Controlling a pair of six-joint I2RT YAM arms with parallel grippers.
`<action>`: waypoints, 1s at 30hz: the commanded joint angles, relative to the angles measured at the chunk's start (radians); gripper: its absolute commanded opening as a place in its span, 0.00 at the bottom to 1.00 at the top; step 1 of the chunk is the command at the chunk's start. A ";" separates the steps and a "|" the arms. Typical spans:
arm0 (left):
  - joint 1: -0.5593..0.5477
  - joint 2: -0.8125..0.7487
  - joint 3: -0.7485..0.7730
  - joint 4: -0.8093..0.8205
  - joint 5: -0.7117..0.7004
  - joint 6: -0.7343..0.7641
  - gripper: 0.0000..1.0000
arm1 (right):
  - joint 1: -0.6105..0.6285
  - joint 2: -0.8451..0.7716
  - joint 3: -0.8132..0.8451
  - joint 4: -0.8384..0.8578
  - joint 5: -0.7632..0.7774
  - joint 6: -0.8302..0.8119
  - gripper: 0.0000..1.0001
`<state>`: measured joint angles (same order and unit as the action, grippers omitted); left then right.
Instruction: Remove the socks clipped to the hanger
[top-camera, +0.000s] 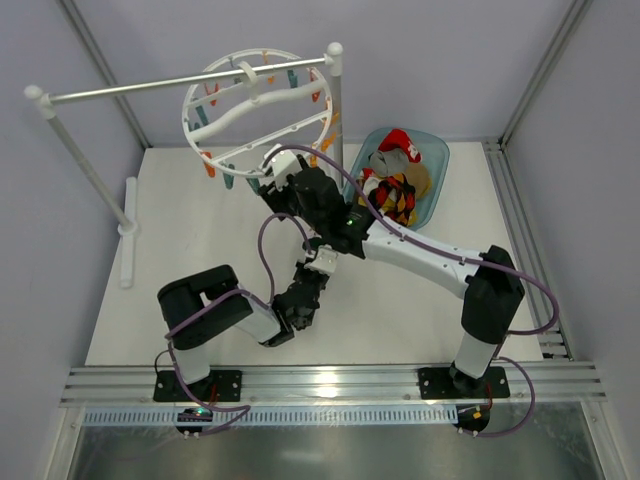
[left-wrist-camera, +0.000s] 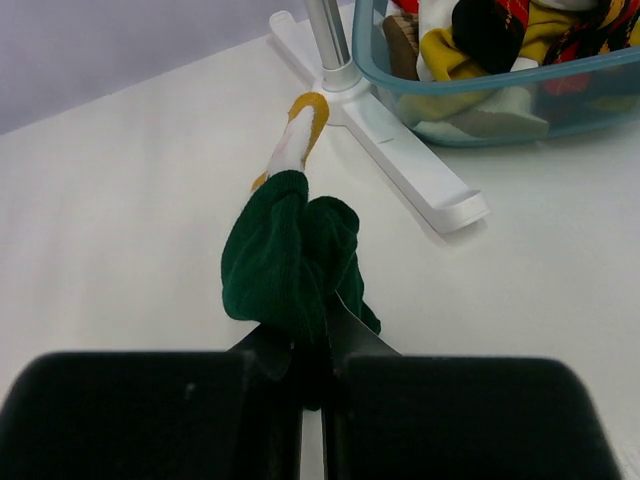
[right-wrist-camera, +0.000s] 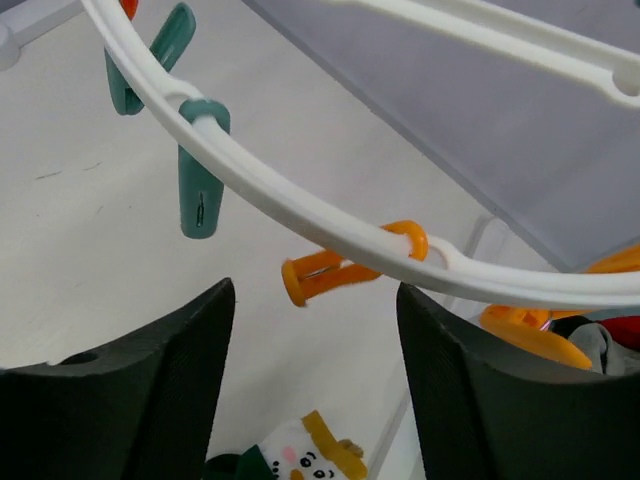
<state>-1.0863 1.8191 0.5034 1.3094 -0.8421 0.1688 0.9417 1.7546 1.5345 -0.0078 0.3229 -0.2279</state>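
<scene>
My left gripper is shut on a dark green sock with a white and yellow end, which is held up above the white table. In the top view its fingers are hidden under my right arm. My right gripper is open and empty just below the rim of the white round hanger, with an empty orange clip hanging between its fingers. The hanger hangs on the rail at the back, and the right gripper is under its near edge. The clips in view hold nothing. The sock's end also shows in the right wrist view.
A clear blue bin at the back right holds several socks, among them argyle and yellow. The white rail stand spans the back; its right foot lies just beyond the green sock. Teal clips hang to the left.
</scene>
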 joint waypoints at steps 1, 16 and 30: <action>-0.004 0.006 0.012 0.237 -0.014 0.015 0.00 | 0.008 -0.066 -0.036 0.046 0.030 -0.001 0.72; -0.004 -0.020 -0.023 0.211 0.227 -0.072 0.00 | -0.024 -0.457 -0.453 0.249 0.255 -0.027 1.00; 0.066 -0.175 0.337 -0.359 0.791 -0.216 0.00 | -0.394 -0.883 -0.832 0.469 0.186 0.203 1.00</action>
<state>-1.0676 1.6951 0.7395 1.0866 -0.1993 0.0101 0.5758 0.9199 0.7437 0.3286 0.4881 -0.0898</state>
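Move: The left hand already holds the freed green sock; the bin it is bound for lies about 22 cm ahead and 21 cm to its right, its middle some 6 cm lower. The stand's post foot is 23 cm ahead and 8 cm right, about 9 cm lower. From the right hand, the just-emptied orange clip is at its fingertips, 2 cm ahead, level with it sideways and in height; the bin is 15 cm ahead, 29 cm right and 24 cm down. The right hand goes first: it spreads its part-open fingers wide around the emptied orange clip and draws away from the hanger, nearly 30 cm to the right with a slight rise, swinging clockwise and levelling until it stands in front of the bin, high up. Once the way is clearing, the left hand, shut on the sock throughout, follows to the right by about 13 cm while lifting some 10 cm, and turns clockwise so that its fingers and the sock swing round to the bin's near side. ##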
